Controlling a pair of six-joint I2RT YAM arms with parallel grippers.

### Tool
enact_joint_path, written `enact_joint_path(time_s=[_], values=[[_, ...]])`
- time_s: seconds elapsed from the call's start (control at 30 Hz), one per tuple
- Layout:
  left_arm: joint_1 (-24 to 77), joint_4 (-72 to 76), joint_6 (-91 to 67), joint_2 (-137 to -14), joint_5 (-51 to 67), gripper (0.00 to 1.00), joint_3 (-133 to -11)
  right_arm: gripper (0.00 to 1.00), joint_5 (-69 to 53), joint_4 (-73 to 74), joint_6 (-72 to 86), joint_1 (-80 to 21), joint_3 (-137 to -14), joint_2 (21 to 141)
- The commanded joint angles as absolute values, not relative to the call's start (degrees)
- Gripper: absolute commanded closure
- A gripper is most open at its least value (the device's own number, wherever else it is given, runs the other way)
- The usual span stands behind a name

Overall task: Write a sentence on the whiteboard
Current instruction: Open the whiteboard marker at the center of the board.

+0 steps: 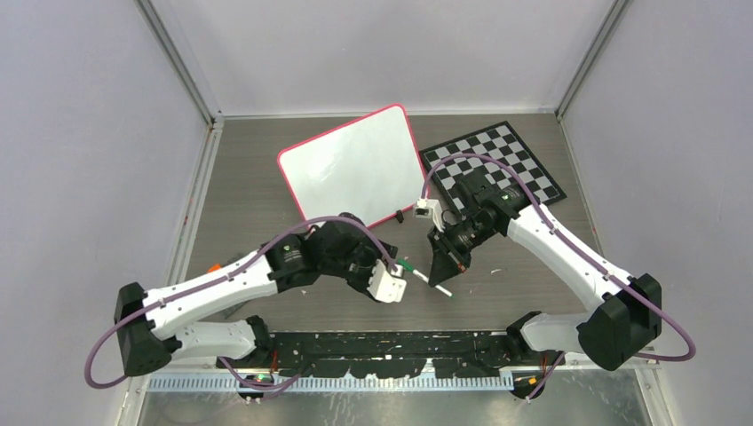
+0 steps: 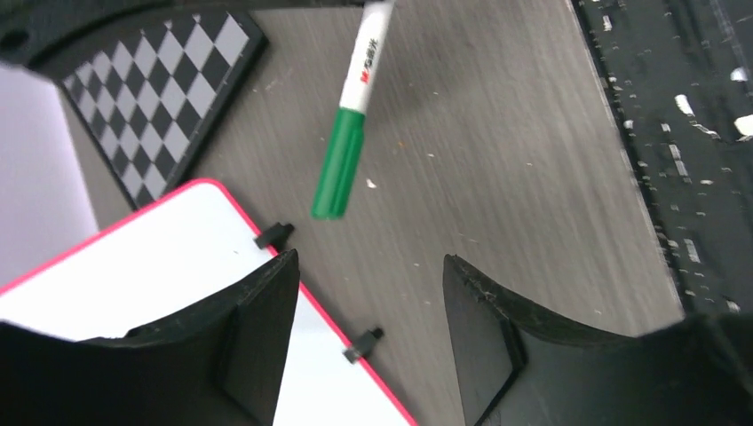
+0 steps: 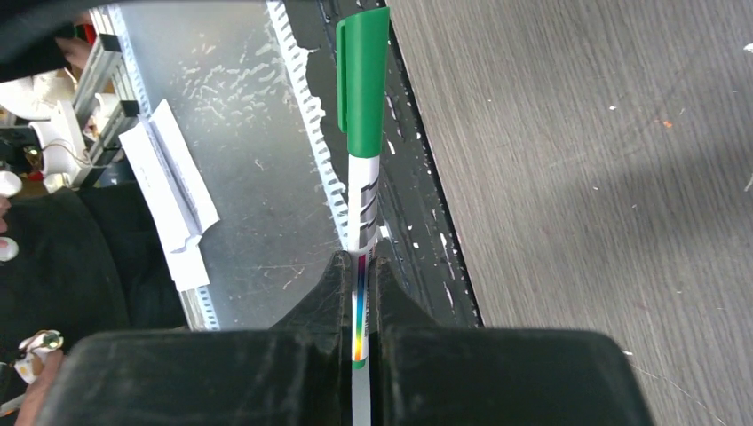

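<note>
The whiteboard [image 1: 353,164] lies tilted at the back of the table, its face plain white, with no sentence in view on it. Its red rim and black clips [image 2: 275,235] run under my left fingers. My right gripper [image 3: 360,259] [image 1: 439,272] is shut on the white barrel of a marker [image 3: 362,191], whose green cap [image 3: 362,80] is on. In the left wrist view the capped end [image 2: 339,164] hangs just ahead of my left gripper [image 2: 368,259] [image 1: 401,269]. That gripper's jaws stand apart with nothing between them.
A black-and-white checkered board [image 1: 497,164] lies to the right of the whiteboard, under the right arm. The black rail [image 1: 382,344] runs along the near table edge. An orange bit [image 1: 214,266] sits by the left arm.
</note>
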State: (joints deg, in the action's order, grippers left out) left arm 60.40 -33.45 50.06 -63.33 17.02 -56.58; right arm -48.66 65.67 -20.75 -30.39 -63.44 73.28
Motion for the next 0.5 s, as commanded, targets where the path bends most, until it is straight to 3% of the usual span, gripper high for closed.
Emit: enact_joint_path(time_s=[0.0,0.17,0.33,0.4,0.47], values=[[63.7,-21.1,57.1,-66.1,11.4,0.39,-55.8,1.00,-51.7,65.7,-18.9,-30.4,-64.5,73.6],[67.4,-13.8,60.2,-69.2,8.0,0.43,-53.4,1.00,-52.0,65.8,-18.7,-30.4,-64.8,73.7],[68.9,-11.9,61.3,-70.3,7.8,0.55,-52.8,1.00,-52.2,65.1,-17.9,-30.4,-64.7,73.7],[68.9,-11.9,61.3,-70.5,7.8,0.63,-52.7,1.00,-52.2,65.0,-17.8,-30.4,-65.2,73.6],[68.9,-12.2,60.5,-70.5,7.3,0.81,-52.9,0.99,-51.5,64.8,-18.2,-30.3,-65.9,73.4]])
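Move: Off the left hand's right side, about 6 cm away, roughly 1 cm farther out and 2 cm lower, is the marker's green cap. The whiteboard's middle lies some 20 cm ahead of that hand, 5 cm to its left and 18 cm below; the chessboard's middle is about 20 cm ahead, 27 cm right and 18 cm below. From the right hand, already gripping the marker's barrel, the cap lies about 6 cm left, 3 cm ahead and nearly level. Moving about 5.5 cm right and slightly down, the left hand brings its open fingers around the green cap, rolling some 15 degrees about its own pointing direction. The fingers narrow from well open, mostly at the end, and pinch the cap from both sides, while the right hand holds nearly still with its grip kept on the barrel. ##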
